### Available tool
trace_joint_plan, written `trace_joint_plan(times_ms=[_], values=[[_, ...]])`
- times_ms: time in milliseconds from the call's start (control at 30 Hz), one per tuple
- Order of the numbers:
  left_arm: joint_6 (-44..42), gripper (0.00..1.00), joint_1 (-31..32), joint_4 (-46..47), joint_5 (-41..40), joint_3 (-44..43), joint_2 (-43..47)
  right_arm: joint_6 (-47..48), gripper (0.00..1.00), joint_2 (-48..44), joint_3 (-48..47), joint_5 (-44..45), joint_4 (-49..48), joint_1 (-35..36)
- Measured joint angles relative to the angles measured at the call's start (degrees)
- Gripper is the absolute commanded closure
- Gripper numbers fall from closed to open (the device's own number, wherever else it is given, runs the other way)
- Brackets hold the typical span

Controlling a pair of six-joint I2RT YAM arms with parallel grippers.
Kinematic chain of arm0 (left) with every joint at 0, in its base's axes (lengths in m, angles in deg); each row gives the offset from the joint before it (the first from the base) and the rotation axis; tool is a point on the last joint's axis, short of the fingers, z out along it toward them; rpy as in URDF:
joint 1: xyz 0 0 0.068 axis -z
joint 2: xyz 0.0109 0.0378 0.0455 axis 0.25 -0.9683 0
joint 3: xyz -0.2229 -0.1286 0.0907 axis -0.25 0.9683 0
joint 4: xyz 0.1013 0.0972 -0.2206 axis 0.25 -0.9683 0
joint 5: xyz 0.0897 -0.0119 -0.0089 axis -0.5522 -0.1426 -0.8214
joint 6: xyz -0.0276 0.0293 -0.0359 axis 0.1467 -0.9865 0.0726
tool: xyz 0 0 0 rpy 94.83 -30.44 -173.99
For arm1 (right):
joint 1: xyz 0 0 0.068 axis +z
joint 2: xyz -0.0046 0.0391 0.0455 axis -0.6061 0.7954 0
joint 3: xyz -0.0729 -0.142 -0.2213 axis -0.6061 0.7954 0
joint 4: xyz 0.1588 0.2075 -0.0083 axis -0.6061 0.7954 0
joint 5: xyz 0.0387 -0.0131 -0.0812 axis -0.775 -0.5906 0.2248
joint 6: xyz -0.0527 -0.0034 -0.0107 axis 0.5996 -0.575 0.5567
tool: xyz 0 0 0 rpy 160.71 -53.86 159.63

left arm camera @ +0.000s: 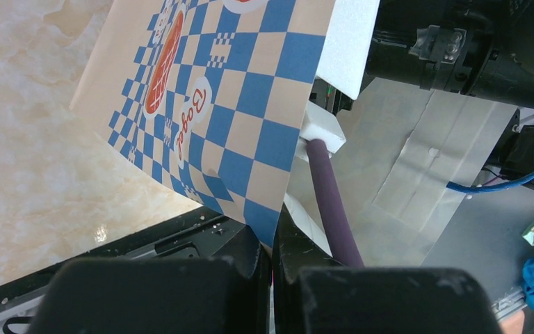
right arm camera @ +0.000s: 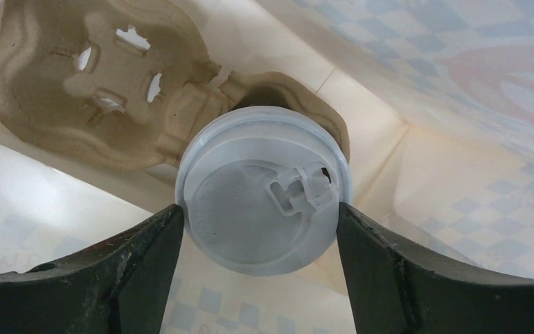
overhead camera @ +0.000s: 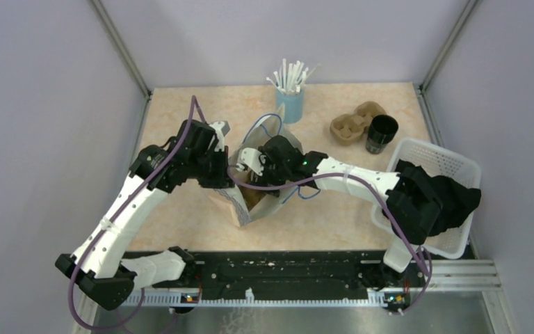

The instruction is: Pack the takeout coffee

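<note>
The takeout coffee (right arm camera: 261,188) shows only its round white lid; it stands in one pocket of a brown pulp cup carrier (right arm camera: 76,97) inside the blue-checked paper bag (overhead camera: 242,207). My right gripper (right arm camera: 257,209) reaches down into the bag, and its two fingers press against opposite sides of the lid with no gap showing. At the bag's left side my left gripper (left arm camera: 272,243) is shut on the edge of the bag's checked wall (left arm camera: 236,104). In the top view the right gripper (overhead camera: 259,169) and the bag's rim hide the coffee.
A light-blue cup of white straws (overhead camera: 290,104) stands at the back centre. A second pulp carrier (overhead camera: 351,125) and a lidless dark cup (overhead camera: 381,133) sit at the back right. A white basket (overhead camera: 427,152) with black cloth (overhead camera: 448,195) is on the right.
</note>
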Motion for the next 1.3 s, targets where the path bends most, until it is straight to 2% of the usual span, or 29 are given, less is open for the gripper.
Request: trace_joint_plan(times_ms=[300, 1100, 1300], values=[[0.4, 0.99, 0.0, 0.9, 0.3, 1.5, 1.6, -1.7, 0.01, -0.1, -1.1, 0.0, 3.2, 0.0], [6.7, 0.98, 0.0, 2.8, 0.5, 3.2, 2.2, -5.9, 0.01, -5.7, -5.6, -0.4, 13.4, 1.9], [8.5, 0.94, 0.0, 2.8, -0.2, 3.3, 2.7, -7.2, 0.01, -5.8, -7.9, 1.8, 16.6, 2.3]])
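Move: The coffee cup stands between the right hand's spread fingers, its middle about 3 cm below the hand and roughly 1 cm ahead and 1 cm left. The carrier's empty well lies some 5 cm back, 7 cm left and 7 cm below that hand; the pinched bag rim is about 10 cm back, 9 cm left and 14 cm above it. From the left hand the cup is roughly 10 cm ahead, 9 cm right and 17 cm down. Down inside the paper bag, the right hand first spreads its already loosened fingers to full width on either side of the cup's lid while easing back barely a centimetre, then draws up and away from the cup, rising about 5 cm and going some 3 cm back towards the base with a small drift to the right. Meanwhile the left hand stays in place with its shut fingers still pinching the bag's near-left rim, turning only a few degrees, so the bag is kept open around the withdrawing gripper. ##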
